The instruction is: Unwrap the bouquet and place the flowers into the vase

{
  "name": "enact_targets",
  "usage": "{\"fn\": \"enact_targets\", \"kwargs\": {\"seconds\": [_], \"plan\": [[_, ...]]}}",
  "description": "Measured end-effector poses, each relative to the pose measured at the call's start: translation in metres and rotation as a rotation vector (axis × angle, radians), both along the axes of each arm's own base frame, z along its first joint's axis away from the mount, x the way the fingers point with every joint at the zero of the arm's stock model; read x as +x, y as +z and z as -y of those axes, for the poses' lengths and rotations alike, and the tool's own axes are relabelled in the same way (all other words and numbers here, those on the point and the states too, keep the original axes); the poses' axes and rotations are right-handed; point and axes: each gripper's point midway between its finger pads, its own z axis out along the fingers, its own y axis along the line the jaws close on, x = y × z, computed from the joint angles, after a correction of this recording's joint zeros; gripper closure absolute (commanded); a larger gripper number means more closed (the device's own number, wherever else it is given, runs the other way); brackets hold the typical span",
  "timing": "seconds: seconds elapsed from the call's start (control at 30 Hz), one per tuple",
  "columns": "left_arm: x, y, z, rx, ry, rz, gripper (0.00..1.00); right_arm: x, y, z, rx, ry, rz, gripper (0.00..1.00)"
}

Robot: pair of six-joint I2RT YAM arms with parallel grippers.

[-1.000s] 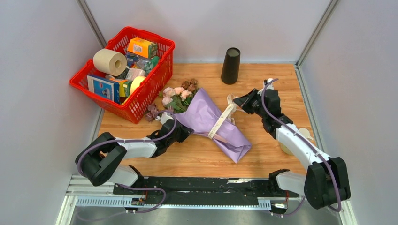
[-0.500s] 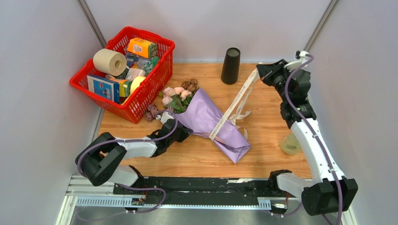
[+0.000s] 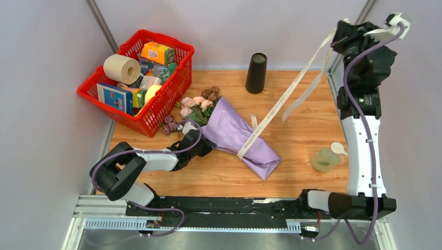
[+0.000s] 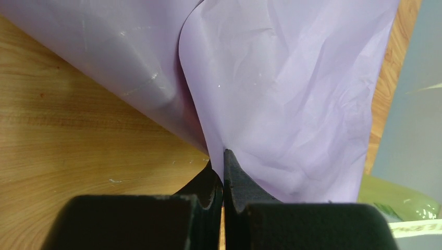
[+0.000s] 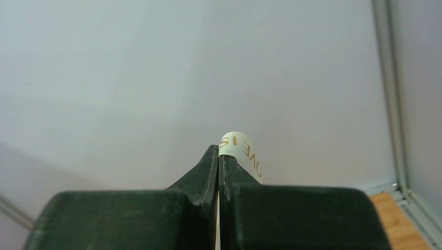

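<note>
The bouquet lies on the wooden table in lilac paper, with its flowers pointing toward the basket. My left gripper is shut on an edge of the paper, which is pinched between the fingertips of the left gripper. My right gripper is raised high at the back right corner and is shut on the cream ribbon. The ribbon runs taut down to the wrap, with a loose end hanging. In the right wrist view the printed ribbon curls over the tips of the right gripper. The black vase stands upright at the back.
A red basket full of groceries sits at the back left, touching the flower heads. A pale green bottle stands by the right arm. Grey walls close in the table on three sides.
The right arm rose and swung to the back right corner, drawing the ribbon out long and taut from the wrap. The left gripper kept its hold on the paper.
</note>
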Motion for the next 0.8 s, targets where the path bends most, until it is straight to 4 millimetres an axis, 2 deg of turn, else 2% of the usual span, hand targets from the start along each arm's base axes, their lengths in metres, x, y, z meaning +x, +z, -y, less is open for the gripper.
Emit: {"fn": "enact_targets", "kwargs": {"seconds": [0.17, 0.37, 0.47, 0.5, 0.57, 0.63, 0.67, 0.7, 0.8], "plan": [[0.001, 0.0, 0.004, 0.004, -0.02, 0.002, 1.0, 0.002, 0.044, 0.042, -0.062, -0.147, 0.079, 0.96], [0.002, 0.001, 0.007, 0.008, -0.037, 0.006, 1.0, 0.013, 0.081, 0.066, -0.157, -0.239, 0.154, 0.96], [0.002, 0.001, 0.007, 0.013, -0.044, 0.01, 1.0, 0.023, 0.087, 0.073, -0.18, -0.252, 0.17, 0.97], [0.002, 0.002, 0.007, 0.014, -0.045, 0.011, 1.0, 0.028, 0.083, 0.072, -0.185, -0.24, 0.163, 0.97], [0.003, 0.002, 0.008, 0.015, -0.048, 0.014, 1.0, 0.037, 0.067, 0.067, -0.182, -0.193, 0.132, 0.96], [0.004, 0.004, 0.009, 0.013, -0.051, 0.019, 1.0, 0.046, 0.028, 0.057, -0.149, -0.115, 0.068, 1.0], [0.005, 0.005, 0.01, 0.012, -0.053, 0.022, 1.0, 0.053, -0.007, 0.051, -0.12, -0.069, 0.001, 1.0], [0.005, 0.006, 0.01, 0.012, -0.055, 0.024, 1.0, 0.058, -0.032, 0.047, -0.099, -0.04, -0.051, 1.0], [0.005, 0.006, 0.011, 0.019, -0.061, 0.027, 1.0, 0.076, -0.136, 0.037, -0.018, 0.028, -0.262, 0.98]]}}
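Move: The right hand, holding the ribbon some 54 cm above the table, has the bare far-right table about 10 cm ahead and 3 cm to its right. The vase stands about 20 cm ahead and 16 cm left, the purple wrap's middle 8 cm back and 23 cm left, and the bottle 18 cm back and 7 cm right, all far below. That bare patch lies some 23 cm ahead and 35 cm right of the left hand, 4 cm lower. Still pinching the ribbon, the right hand draws it on up and to the right by about 8 cm, then reverses into a fast drop of some 20 cm towards the bare far-right table, reaching forward and a little back left as its fingers tip down. The left fingers keep their pinch on the wrap's edge, almost in place. ##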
